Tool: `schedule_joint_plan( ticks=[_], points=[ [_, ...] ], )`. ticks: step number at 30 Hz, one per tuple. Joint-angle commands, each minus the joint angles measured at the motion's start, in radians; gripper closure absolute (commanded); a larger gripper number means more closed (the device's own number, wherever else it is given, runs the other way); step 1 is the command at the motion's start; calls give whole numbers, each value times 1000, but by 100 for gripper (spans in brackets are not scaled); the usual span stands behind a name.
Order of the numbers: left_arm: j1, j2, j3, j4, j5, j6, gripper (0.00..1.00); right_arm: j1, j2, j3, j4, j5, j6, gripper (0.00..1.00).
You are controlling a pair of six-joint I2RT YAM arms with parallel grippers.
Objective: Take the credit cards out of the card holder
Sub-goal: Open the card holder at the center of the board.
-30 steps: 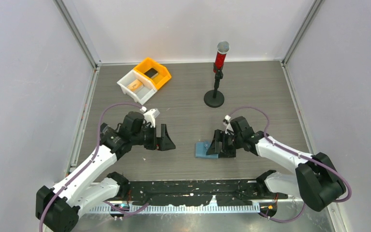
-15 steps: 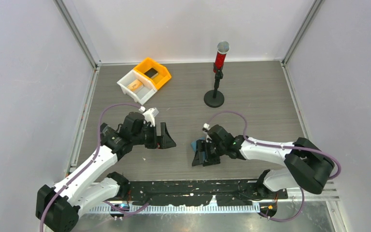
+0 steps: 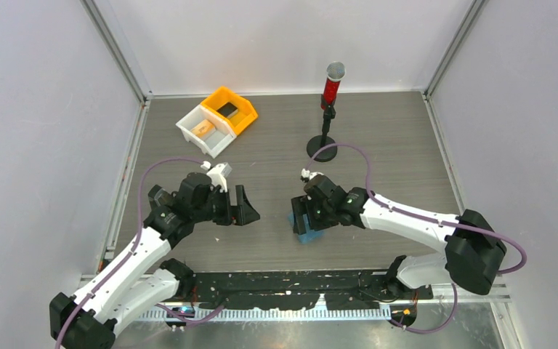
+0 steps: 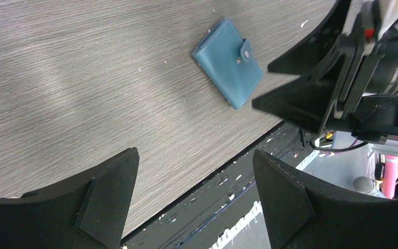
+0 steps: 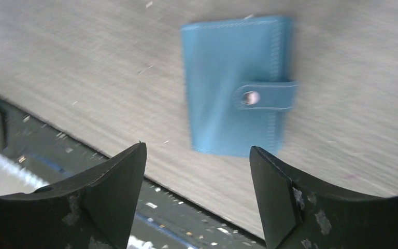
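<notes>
The card holder (image 5: pixel 233 83) is a light-blue wallet, lying flat and closed with its snap strap unfastened. It also shows in the left wrist view (image 4: pixel 228 62) and, partly covered, in the top view (image 3: pixel 307 235). My right gripper (image 3: pixel 304 217) hovers just above it, open and empty, jaws wide in the right wrist view (image 5: pixel 197 192). My left gripper (image 3: pixel 247 209) is open and empty to the wallet's left, its fingers apart (image 4: pixel 194 192). A dark card (image 3: pixel 227 109) lies in the orange bin (image 3: pixel 243 116). A tan card (image 3: pixel 203 128) lies in the white bin (image 3: pixel 189 125).
A red microphone on a black stand (image 3: pixel 325 109) is at the back, right of centre. The two bins sit at the back left. The table's front edge and the black mounting rail (image 3: pixel 290 280) are close in front of the wallet. Grey walls enclose the table.
My right arm has swung left and turned, bringing its open gripper over the wallet. My left arm has shifted slightly back and left. The wallet stays closed on the table.
</notes>
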Motion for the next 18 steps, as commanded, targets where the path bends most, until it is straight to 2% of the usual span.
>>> schedule_joint_plan(
  ticks=[1,4,9,18],
  points=[
    [-3,-22,-16,-13,-23,12,16,-32,13,96,-123,259,-112,18],
    [-3,-26,-13,-20,-32,7,16,-48,54,138,-124,298,-164,17],
    [-3,-45,-10,-25,-62,2,16,-59,172,201,-122,278,-199,19],
    [-3,-65,8,-36,-67,-12,16,-61,231,181,-87,263,-210,23]
  ],
)
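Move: Lying about 4 cm ahead of the right hand, 1 cm to its right and some 5 cm below, the blue card holder has its snap strap closed. The microphone stand's foot is roughly 29 cm ahead of that hand and 6 cm right; the white bin is about 33 cm ahead and 28 cm left. From the left hand, the card holder is some 14 cm right, 2 cm ahead and 12 cm below. Swinging forward about 6 cm over the card holder and some 3 cm to its right, the right hand first rises a touch, then sinks about 3 cm towards the holder's far part. Meanwhile the wrist tilts some 20 degrees, bringing its leftward-slanting fingers closer to straight down; the fingers stay wide open. ##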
